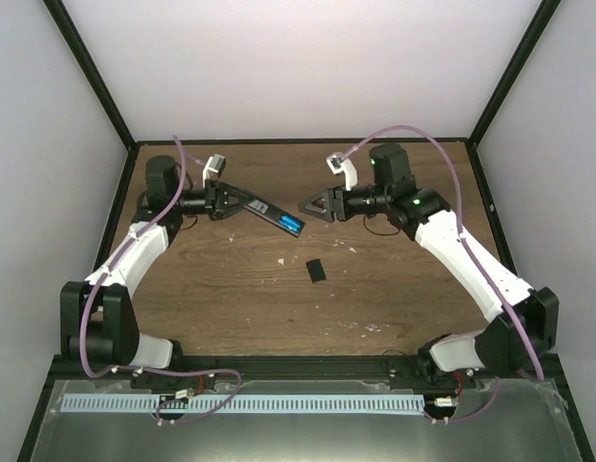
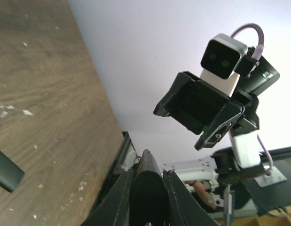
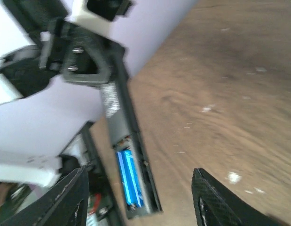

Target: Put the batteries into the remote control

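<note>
The remote control point(image 1: 267, 213) is a slim black bar held off the table, and my left gripper point(image 1: 230, 202) is shut on its left end. In the left wrist view the remote control point(image 2: 147, 186) sits clamped between the two fingers. The batteries point(image 1: 292, 223) show as blue cylinders lying side by side in the open slot at the bar's right end, and appear as batteries point(image 3: 129, 178) in the right wrist view too. My right gripper point(image 1: 312, 207) hovers just right of that end, open. Its fingers point(image 3: 72, 193) stand wide apart with nothing gripped.
A small squarish black cover piece point(image 1: 317, 270) lies on the wooden table point(image 1: 230, 298) in front of the remote, and shows as a cover piece point(image 2: 6, 172) in the left wrist view. Black frame posts and white walls border the table.
</note>
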`<state>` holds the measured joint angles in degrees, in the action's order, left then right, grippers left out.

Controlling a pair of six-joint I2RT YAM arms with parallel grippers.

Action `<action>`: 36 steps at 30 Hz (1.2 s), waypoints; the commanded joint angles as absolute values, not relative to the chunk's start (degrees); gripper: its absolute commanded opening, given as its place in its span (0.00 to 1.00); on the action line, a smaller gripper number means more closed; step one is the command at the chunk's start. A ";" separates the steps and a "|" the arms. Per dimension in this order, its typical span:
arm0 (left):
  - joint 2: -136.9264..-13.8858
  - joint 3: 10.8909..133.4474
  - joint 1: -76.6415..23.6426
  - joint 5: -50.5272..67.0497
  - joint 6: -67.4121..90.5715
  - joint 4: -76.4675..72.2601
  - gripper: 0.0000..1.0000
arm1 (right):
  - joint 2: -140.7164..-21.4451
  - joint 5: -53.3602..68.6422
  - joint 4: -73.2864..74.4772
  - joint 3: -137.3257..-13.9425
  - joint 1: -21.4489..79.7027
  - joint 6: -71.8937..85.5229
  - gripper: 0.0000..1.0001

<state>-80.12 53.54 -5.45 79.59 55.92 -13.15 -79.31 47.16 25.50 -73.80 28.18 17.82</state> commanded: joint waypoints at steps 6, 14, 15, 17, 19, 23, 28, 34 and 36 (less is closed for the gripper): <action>-81.16 53.69 -3.85 68.85 33.71 10.88 0.00 | -76.95 12.54 37.35 -66.92 27.60 10.75 0.51; -80.62 45.05 0.16 64.31 36.28 1.48 0.00 | -75.41 5.42 32.08 -57.18 29.01 9.98 0.52; -80.47 44.79 0.17 63.01 35.21 1.76 0.00 | -75.89 4.30 31.90 -56.69 29.65 9.83 0.52; -80.21 44.02 0.34 60.64 34.26 1.37 0.00 | -77.09 2.99 30.97 -55.63 31.00 9.45 0.53; -80.01 43.05 0.30 58.78 34.61 0.24 0.00 | -78.89 2.37 30.36 -55.29 31.99 9.16 0.53; -78.88 41.59 0.47 56.10 35.46 -1.35 0.00 | -82.80 1.16 29.56 -55.54 33.18 8.70 0.54; -77.31 42.22 0.90 54.39 33.46 1.84 0.00 | -86.00 -3.36 29.56 -54.84 33.55 8.70 0.53; -75.18 41.71 1.51 54.71 34.97 0.20 0.00 | -89.15 -5.78 28.81 -54.30 34.65 8.18 0.55; -74.64 41.56 1.49 55.24 35.55 -0.57 0.00 | -90.55 -6.54 28.91 -54.39 35.72 8.09 0.58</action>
<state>-76.66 41.87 1.26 54.43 34.94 2.11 -88.33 -3.29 29.93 -54.24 33.80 8.75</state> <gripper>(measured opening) 0.154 0.564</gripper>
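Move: My right hand has just come clear of the remote and next wants the small battery cover lying on the table, some 31 cm below it, about 3 cm to its right and level fore-and-aft. The remote, batteries in its open bay, hangs close by: its middle is about 7 cm left of my right hand, 1 cm back and 4 cm lower. From my left hand, which still grips the remote, that cover lies about 16 cm right, 3 cm back and 29 cm down. I drop my right hand about 24 cm towards the table and the battery cover, drawing it some 10 cm right, and swing its half-open fingers from pointing left to nearly straight down, touching nothing. Meanwhile my left hand keeps its grip and lowers the remote about 13 cm, easing left and slightly forward while turning some 25 degrees counter-clockwise, then lifts it a little. ##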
